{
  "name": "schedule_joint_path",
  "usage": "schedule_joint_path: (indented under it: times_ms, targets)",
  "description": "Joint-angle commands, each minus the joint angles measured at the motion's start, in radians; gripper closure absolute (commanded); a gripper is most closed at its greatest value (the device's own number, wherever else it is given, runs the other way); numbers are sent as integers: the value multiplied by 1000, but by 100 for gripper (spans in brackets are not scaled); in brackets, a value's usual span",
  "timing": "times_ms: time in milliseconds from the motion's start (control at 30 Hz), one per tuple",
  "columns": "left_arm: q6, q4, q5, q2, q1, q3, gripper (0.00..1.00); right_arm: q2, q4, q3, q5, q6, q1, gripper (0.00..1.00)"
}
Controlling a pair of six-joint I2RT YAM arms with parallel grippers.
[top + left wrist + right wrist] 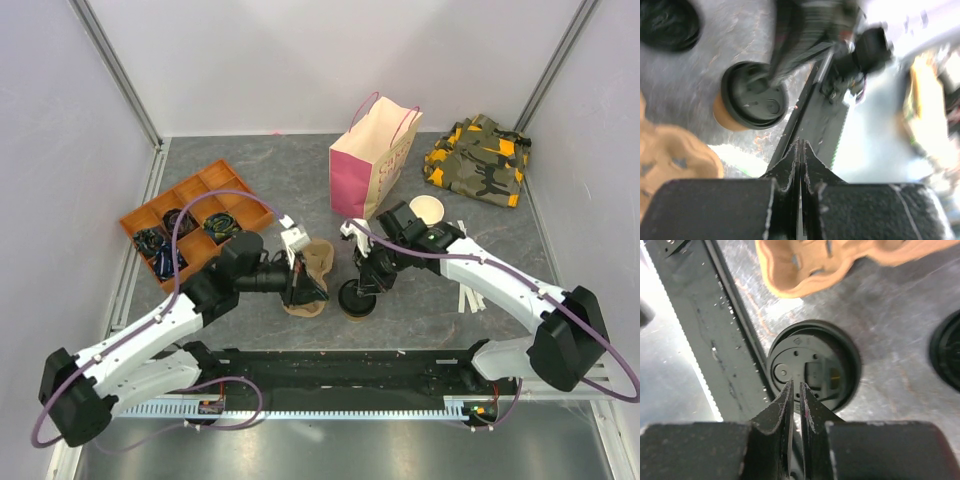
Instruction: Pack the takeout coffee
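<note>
The takeout coffee [357,300] stands on the table in front of the arms, a tan cup under a round black lid [812,367]. My right gripper [795,385] hovers just over the back part of that lid. Its jaws are drawn almost together, with a narrow slit between them and nothing in it. My left gripper [801,142] is shut on nothing, over the brown cardboard cup carrier [312,272] just left of the cup. The left wrist view shows the coffee [752,97] ahead and to the left of the fingertips.
A pink-and-white paper bag [370,160] stands open behind the cup. A lidless tan cup [427,210], a camouflage cloth [480,158] and white sticks [468,292] lie to the right. An orange divided tray [195,215] sits at left. A loose black lid [947,355] lies nearby.
</note>
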Motion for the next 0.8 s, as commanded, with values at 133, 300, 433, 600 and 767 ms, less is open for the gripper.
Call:
schedule_joint_path:
  times_ms: [133,300,433,600,767]
  targets:
    - [598,-218,-277,71,-269,193,98,36,60,-43,-46,102,-7,83]
    - [724,-217,-446,122,-424,216,98,57,55,-56,-66,118,-23,83]
    - [797,-204,-530,179,-472,238,98,74,64,-72,-64,136,-28,85]
    - [814,-198,-550,242,-477,282,98,85,64,-75,-72,141,-36,86]
    - [819,-177,-572,291,-478,299,98,91,64,-76,-78,141,-45,86]
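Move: The black lid on the coffee cup is what both nearly shut hands are working at: about 2 cm ahead, 2 cm left and 3 cm below the right hand, and some 8 cm to the right, 2 cm ahead and 8 cm below the left one. The cardboard tray's middle is about 11 cm left of that lid and 6 cm farther out; a spare lid lies roughly 12 cm beyond the cup lid and 2 cm to its right, also on the table. Over the lid's near side the right hand sinks about 2 cm, mostly at once, easing back slightly and tilting some 10 degrees, then stays there, its fingertips seeming to bear down on the lid. The left hand, fingers kept shut, swings right about 5 cm towards the lid, dipping back before easing partly forward again; it rises a touch, then sinks to about 3 cm lower, rolling strongly until its tips point more steeply down. ##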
